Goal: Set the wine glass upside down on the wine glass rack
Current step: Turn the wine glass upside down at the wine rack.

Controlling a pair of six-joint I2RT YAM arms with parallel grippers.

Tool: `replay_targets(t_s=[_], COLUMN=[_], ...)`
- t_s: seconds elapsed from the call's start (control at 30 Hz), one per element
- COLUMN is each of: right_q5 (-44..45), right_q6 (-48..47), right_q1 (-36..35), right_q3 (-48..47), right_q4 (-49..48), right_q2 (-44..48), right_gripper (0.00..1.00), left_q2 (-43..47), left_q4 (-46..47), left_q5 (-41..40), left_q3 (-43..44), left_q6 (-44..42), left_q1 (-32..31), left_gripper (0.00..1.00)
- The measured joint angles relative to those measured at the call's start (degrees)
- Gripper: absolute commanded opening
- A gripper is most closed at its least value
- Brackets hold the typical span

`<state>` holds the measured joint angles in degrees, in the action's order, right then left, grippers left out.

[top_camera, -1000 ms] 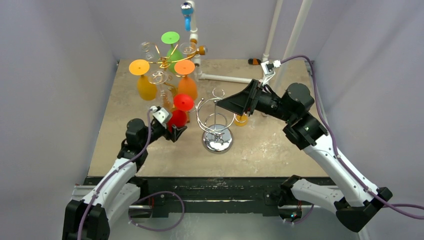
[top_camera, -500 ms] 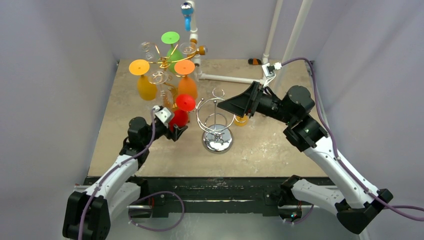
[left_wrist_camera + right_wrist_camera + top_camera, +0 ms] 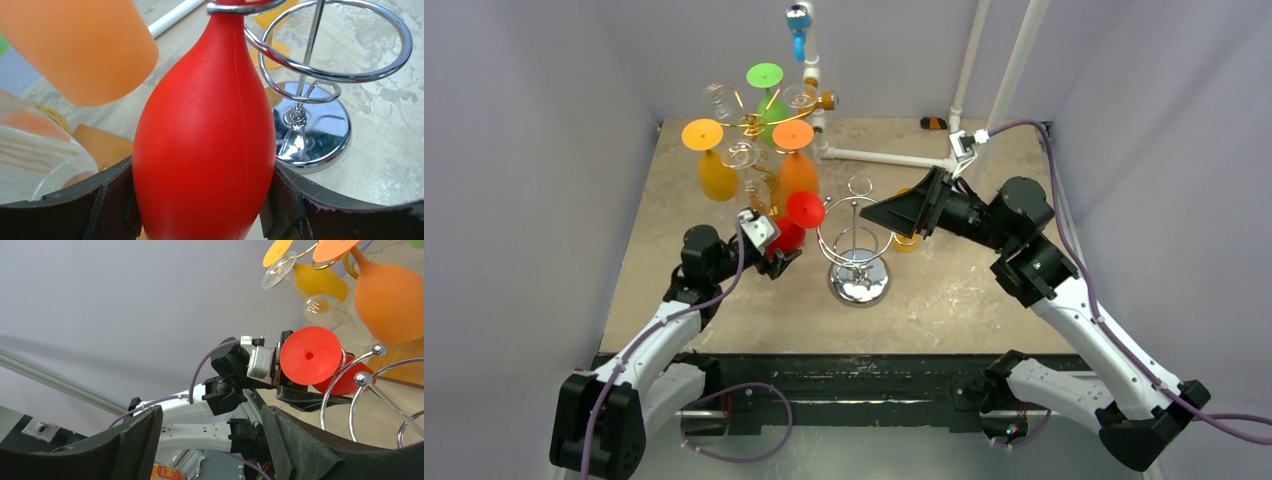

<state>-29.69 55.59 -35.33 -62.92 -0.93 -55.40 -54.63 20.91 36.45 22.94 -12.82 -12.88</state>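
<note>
The red wine glass [image 3: 788, 236] is upside down, foot [image 3: 310, 356] on top, with its bowl [image 3: 205, 140] filling the left wrist view. My left gripper [image 3: 778, 256] is shut on the bowl, one finger on each side. The chrome wine glass rack [image 3: 858, 282] stands at the table's middle, just right of the glass. One of its loops crosses the stem at the top of the left wrist view; I cannot tell whether the glass rests on it. Right of the rack, my right gripper [image 3: 879, 212] hangs open in the air with nothing between its fingers [image 3: 300, 445].
A gold rack [image 3: 752, 125] at the back left carries orange [image 3: 717, 175], green [image 3: 765, 76] and clear glasses, close behind the red one. A small orange glass [image 3: 907, 241] stands on the table behind the chrome rack. White pipes [image 3: 884, 157] run along the back.
My left arm has carried the red glass to the right, against the chrome rack's left loop. The right gripper has drifted slightly right and stays open.
</note>
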Motion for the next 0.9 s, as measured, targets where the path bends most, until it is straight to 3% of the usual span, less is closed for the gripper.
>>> replay_targets(t_s=[0.3, 0.53, 0.9], right_q5=[0.0, 0.1, 2.4], right_q6=[0.5, 0.8, -2.5], right_q1=[0.0, 0.0, 1.3], right_q3=[0.6, 0.6, -0.3], right_q4=[-0.4, -0.4, 5.6], right_q2=[0.2, 1.2, 1.4], right_gripper=[0.81, 0.82, 0.85], left_q2=[-0.5, -0.8, 0.7], left_q4=[-4.1, -7.5, -15.2], left_q5=[2.6, 2.9, 3.3], left_q3=[1.0, 1.0, 4.2], left_q6=[-7.9, -11.1, -12.2], left_q1=[0.0, 0.0, -0.3], left_gripper=[0.75, 0.99, 1.00])
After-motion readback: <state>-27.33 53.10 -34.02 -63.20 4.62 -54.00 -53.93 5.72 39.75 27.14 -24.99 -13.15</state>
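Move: The red glass, held upside down by its bowl in the left hand, goes to the silver rack's near hook, already around its stem, about 4 cm right of that hand, 2 cm ahead and 8 cm higher. The silver rack's pole is some 13 cm right and 3 cm ahead of the hand; the hanging orange glass is about 11 cm ahead, 2 cm right and 6 cm higher. From the right hand, the hook lies roughly 10 cm left, 9 cm ahead and 18 cm below. The red glass is lowered by the left hand, its stem still in the silver rack's hook, as the hand sinks about 2.5 cm, eases back 1.5 cm and rolls some 10 degrees. On the way down the fingers open wide and release the bowl; the hand then starts back up by about a centimetre. Late on, the open right hand drifts down, to its right and forward. ##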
